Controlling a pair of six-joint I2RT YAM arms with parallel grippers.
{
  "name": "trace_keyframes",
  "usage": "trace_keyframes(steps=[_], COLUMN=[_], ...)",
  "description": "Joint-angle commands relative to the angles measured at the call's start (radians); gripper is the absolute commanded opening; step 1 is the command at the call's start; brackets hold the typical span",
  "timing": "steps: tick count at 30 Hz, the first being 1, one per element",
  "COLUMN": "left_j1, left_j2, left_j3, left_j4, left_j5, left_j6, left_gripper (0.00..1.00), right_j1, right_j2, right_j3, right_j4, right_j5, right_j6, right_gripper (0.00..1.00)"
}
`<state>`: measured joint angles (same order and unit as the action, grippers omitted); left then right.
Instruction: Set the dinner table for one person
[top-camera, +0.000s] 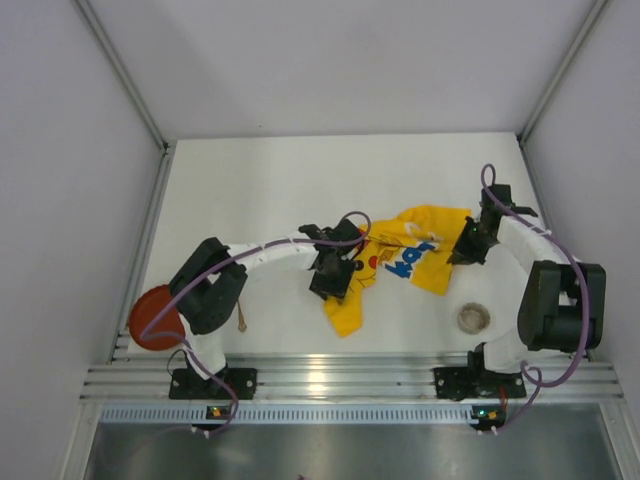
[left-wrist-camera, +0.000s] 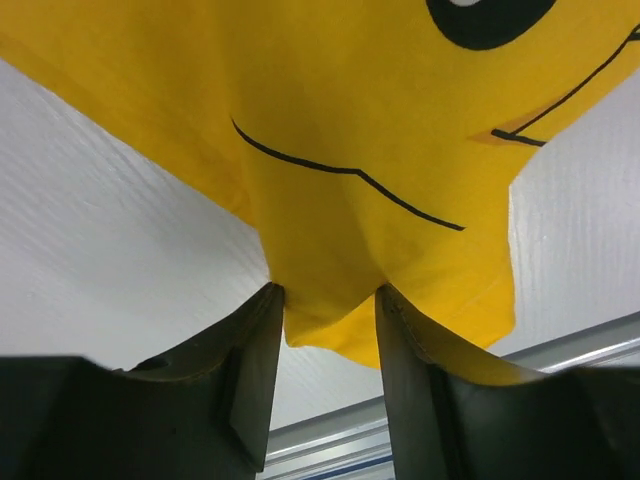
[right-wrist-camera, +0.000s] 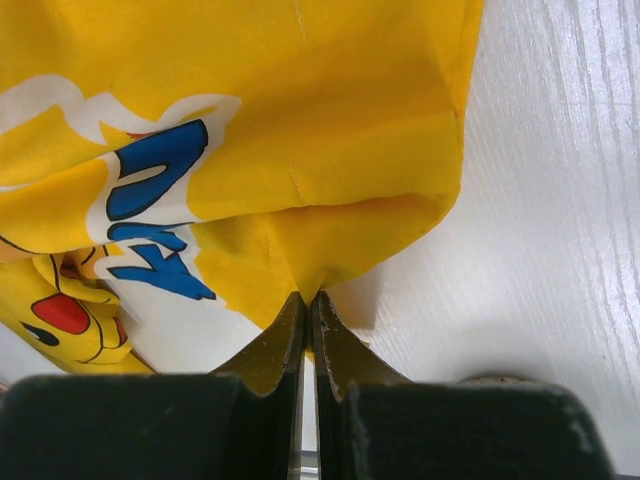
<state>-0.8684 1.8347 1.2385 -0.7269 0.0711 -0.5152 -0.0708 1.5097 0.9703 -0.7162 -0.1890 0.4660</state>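
A yellow cartoon-print cloth lies crumpled across the middle of the dinner table. My left gripper is at the cloth's near left end. In the left wrist view its jaws stand apart, with a fold of the cloth hanging between the fingertips of the gripper. At the cloth's right edge my right gripper is shut. In the right wrist view that gripper pinches a peak of the yellow cloth just above the white tabletop.
A red plate lies at the near left edge beside the left arm's base. A thin utensil lies next to it. A small round bowl stands near the right arm's base. Metal rails run along the near edge.
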Motion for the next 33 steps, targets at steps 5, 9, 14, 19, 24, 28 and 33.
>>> trace_keyframes(steps=[5,9,14,19,24,28,33], left_j1=[-0.011,-0.011,-0.009,0.069,0.23,0.295,0.235], left_j2=[0.018,0.015,0.027,0.142,0.245,0.092,-0.234], left_j3=[0.11,0.16,0.286,0.56,0.96,0.902,0.539], left_j4=[-0.077,-0.109,-0.192,-0.325,-0.477,-0.439,-0.243], left_j5=[-0.177,-0.215,-0.306,-0.482,-0.626,-0.727,-0.803], left_j6=[-0.003,0.006,0.053,0.164,0.196,0.17,0.221], left_gripper=[0.29,0.0,0.0,0.0,0.0,0.0,0.0], right_j1=[-0.026,-0.03,-0.03,-0.03,-0.041,-0.104,-0.168], right_j2=[-0.006,-0.008,0.007,0.122,0.283,0.27,0.034], right_j3=[0.028,0.022,0.083,0.372,0.865,0.966,0.664], right_j4=[0.004,0.006,0.004,-0.031,-0.204,-0.279,-0.284], right_j5=[-0.017,-0.024,-0.056,-0.161,-0.231,-0.245,-0.173], right_j6=[-0.03,-0.029,-0.009,0.028,0.03,0.036,0.019], right_gripper=[0.0,0.0,0.0,0.0,0.0,0.0,0.0])
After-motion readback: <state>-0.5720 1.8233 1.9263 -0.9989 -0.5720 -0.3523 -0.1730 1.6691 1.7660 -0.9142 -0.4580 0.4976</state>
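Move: The left hand's open fingers straddle the yellow cloth's near-left part, about 1 cm below them; the spoon lies some 23 cm left and 2 cm back, the red plate 42 cm left and 6 cm back. The right hand already holds the cloth's right corner, its near-left part 28 cm left and 7 cm back; the far table edge is about 32 cm straight ahead, the glass cup 14 cm back and 4 cm right. Left fingers pinch the cloth; both hands then swing up about 20 cm and forward, left hand veering left. ##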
